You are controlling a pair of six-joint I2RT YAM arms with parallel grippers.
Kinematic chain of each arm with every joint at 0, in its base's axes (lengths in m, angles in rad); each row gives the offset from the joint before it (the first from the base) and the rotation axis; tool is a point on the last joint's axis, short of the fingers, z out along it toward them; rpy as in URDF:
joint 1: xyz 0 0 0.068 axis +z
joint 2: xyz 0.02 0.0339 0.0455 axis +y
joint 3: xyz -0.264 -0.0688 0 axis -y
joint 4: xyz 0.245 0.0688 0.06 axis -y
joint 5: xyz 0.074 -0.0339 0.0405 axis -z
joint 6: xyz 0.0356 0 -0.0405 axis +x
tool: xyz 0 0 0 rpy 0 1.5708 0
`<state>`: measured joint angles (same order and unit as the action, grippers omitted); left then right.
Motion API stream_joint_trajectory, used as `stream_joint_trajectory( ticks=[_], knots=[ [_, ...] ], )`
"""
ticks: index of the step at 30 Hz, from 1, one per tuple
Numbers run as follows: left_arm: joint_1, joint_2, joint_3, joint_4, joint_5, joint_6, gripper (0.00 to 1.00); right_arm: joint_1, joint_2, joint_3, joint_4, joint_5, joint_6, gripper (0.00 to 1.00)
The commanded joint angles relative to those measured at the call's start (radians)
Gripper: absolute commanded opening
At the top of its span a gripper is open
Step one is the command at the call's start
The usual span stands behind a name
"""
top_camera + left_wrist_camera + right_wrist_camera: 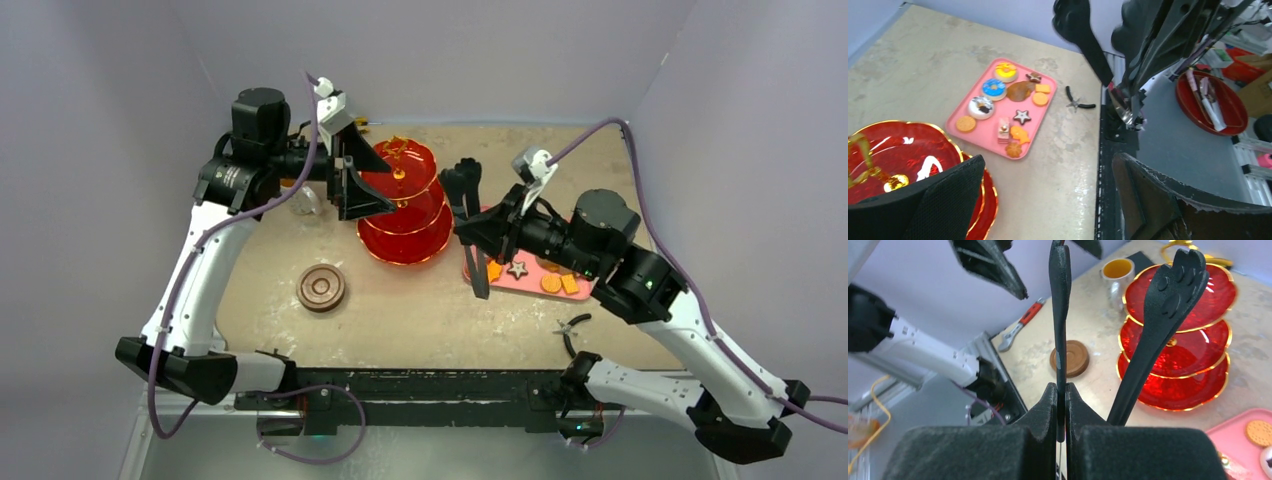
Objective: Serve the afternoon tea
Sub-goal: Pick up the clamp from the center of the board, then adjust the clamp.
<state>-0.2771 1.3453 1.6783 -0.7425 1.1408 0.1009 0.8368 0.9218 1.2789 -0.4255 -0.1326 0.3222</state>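
The red three-tier stand [402, 215] with gold rims stands mid-table. My left gripper [356, 186] hovers at its left side near the top tier, open and empty; in the left wrist view one finger [943, 200] overlaps the stand [903, 160]. My right gripper [470, 232] is shut on one arm of the black tongs [1060, 300], which are held up right of the stand [1180, 345]. Small pastries [994, 88] lie on the pink tray [520, 284]. A white mug of amber tea [1117, 270] sits left of the stand. Brown stacked saucers [321, 287] rest front left.
Small pliers [572, 328] lie near the table's front right edge. A red-handled wrench [1020, 325] lies on the table by the left arm. A red bowl [1210, 102] with oddments sits beyond the table. The black rail [420, 385] runs along the near edge.
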Motion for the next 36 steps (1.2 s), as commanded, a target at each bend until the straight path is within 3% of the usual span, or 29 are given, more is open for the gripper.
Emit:
stream_joint_trajectory(
  ticks=[1,5,8,14,26,28,32,36],
  knots=[
    [-0.027,-0.051,-0.071,0.264,0.105,-0.22,1.0,0.002,0.023,0.009,0.057,-0.21,-0.099,0.0],
    [-0.039,-0.09,-0.17,0.623,0.132,-0.545,0.99,0.002,0.066,0.008,0.121,-0.249,-0.122,0.0],
    [-0.05,-0.104,-0.199,0.764,0.133,-0.668,0.99,0.002,0.125,0.041,0.129,-0.272,-0.145,0.0],
    [-0.06,-0.108,-0.192,0.774,0.169,-0.7,0.92,0.002,0.199,0.103,0.14,-0.25,-0.185,0.0],
    [-0.06,-0.092,-0.192,0.769,0.195,-0.67,0.65,0.003,0.255,0.151,0.152,-0.317,-0.206,0.0],
    [-0.06,-0.084,-0.187,0.773,0.187,-0.67,0.57,0.002,0.261,0.157,0.149,-0.328,-0.21,0.0],
    [-0.06,-0.073,-0.185,0.81,0.181,-0.699,0.26,0.002,0.27,0.161,0.153,-0.347,-0.215,0.0],
    [-0.06,-0.072,-0.187,0.812,0.182,-0.709,0.03,0.002,0.27,0.139,0.205,-0.358,-0.188,0.0]
  ],
)
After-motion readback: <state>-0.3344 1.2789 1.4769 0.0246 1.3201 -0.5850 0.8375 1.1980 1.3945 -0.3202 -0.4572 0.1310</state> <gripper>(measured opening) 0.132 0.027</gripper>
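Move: The smooth paddle of the clamp, whose shaft the right fingers already hold in the air, is about 12 cm right of the left hand, 3 cm back and 6 cm higher. From the left hand the tiered stand is roughly 11 cm ahead, 4 cm right, its middle 24 cm below. From the right hand, the open left gripper is some 6 cm ahead and 15 cm left, about level; the pink tray is around 13 cm ahead, 15 cm right, 38 cm below. Leftwards by about 8 cm the right hand carries the clamp to the left gripper, swinging some 20 degrees counter-clockwise and keeping its shut grip. The left hand rises and draws back about 5 cm, its fingertips tilting up and swinging a little back towards the paddle; then its wide-open fingers close nearly shut and pinch the smooth paddle. ##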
